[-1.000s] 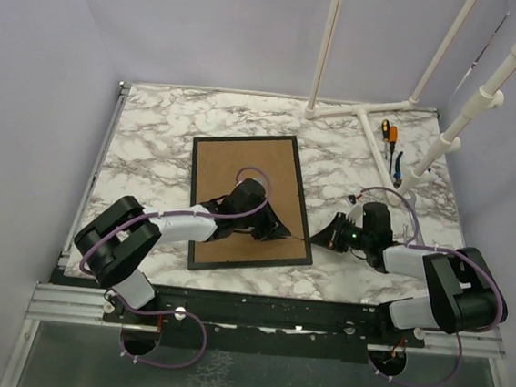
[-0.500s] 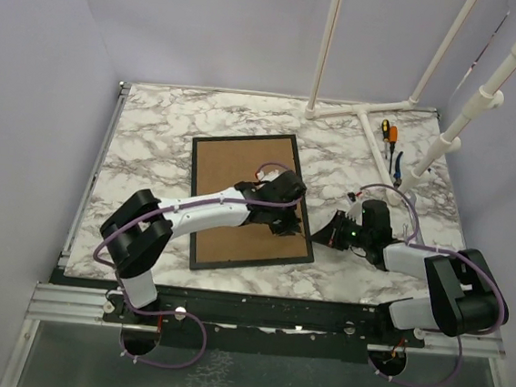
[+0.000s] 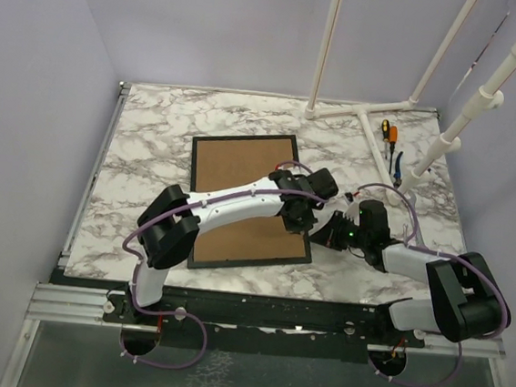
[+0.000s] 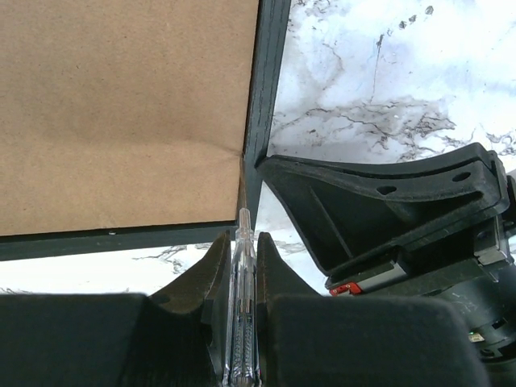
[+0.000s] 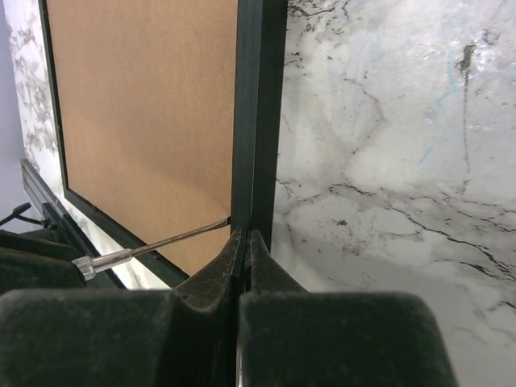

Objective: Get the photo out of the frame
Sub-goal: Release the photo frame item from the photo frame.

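The frame [image 3: 237, 173] lies face down on the marble table, brown back [image 4: 121, 113] up inside its thin black border. The photo is hidden under that back. My left gripper [image 3: 299, 218] is shut on a clear-handled screwdriver [image 4: 243, 306]. Its metal tip [image 5: 161, 242] touches the seam between the brown back and the frame's right border, near the lower right corner. My right gripper [image 3: 319, 238] is shut with nothing between its fingers. Its tips [image 5: 244, 238] rest against the outside of that same right border [image 5: 258, 121], just beside the screwdriver tip.
An orange-handled screwdriver [image 3: 385, 130] and a blue-handled tool [image 3: 398, 161] lie at the back right. They sit beside the white pipe stand [image 3: 375, 113]. Purple walls close in the table [image 3: 154, 129] on the left, back and right.
My left arm has turned and edged slightly right, to the frame's right edge, carrying the screwdriver up to the right gripper. The right gripper has barely moved.
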`<act>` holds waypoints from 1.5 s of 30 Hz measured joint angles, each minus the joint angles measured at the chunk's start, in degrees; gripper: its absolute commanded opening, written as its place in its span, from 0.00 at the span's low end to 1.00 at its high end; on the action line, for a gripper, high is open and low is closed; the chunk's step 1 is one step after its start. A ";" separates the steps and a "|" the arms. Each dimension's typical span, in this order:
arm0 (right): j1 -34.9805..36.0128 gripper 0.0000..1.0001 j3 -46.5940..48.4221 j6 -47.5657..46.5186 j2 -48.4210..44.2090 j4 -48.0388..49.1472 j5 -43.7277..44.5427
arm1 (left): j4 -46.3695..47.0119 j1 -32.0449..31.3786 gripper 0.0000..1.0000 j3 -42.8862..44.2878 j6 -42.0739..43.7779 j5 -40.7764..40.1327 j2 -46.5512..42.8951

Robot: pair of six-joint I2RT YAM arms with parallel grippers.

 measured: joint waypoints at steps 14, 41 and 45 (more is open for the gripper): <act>1.42 0.06 -1.22 3.41 -0.66 2.60 -1.51 | 17.99 13.11 0.00 -28.57 7.80 3.17 -27.82; -5.14 0.29 21.44 0.61 21.57 3.56 -5.79 | 46.29 26.21 0.00 -34.73 22.88 23.69 -16.06; -5.14 0.26 21.79 0.57 24.04 4.63 -6.91 | 46.84 26.21 0.00 -33.31 23.10 24.28 -13.38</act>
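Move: About 15 cm ahead of the left hand, 1 cm to its left and 9 cm below lies the next metal tab on the face-down frame's right rail; from the right hand it is about 14 cm ahead, 3 cm left and 1 cm lower. The tab now at the screwdriver's tip is 3 cm ahead, 2 cm right and 8 cm below the left hand. The frame's near right corner lies 4 cm back, 4 cm right and 9 cm below the left hand. Pulling the screwdriver clear of the near tab, the left hand lifts and swings left, then goes forward and sinks, net about 11 cm forward and 8 cm left, tilting the shaft some 30 degrees rightward and forward towards the next tab, grip kept. The right hand lifts its shut fingertips off the rail, opens them partway, arcs about 11 cm forward along the rail and sinks again over it just short of that tab. ##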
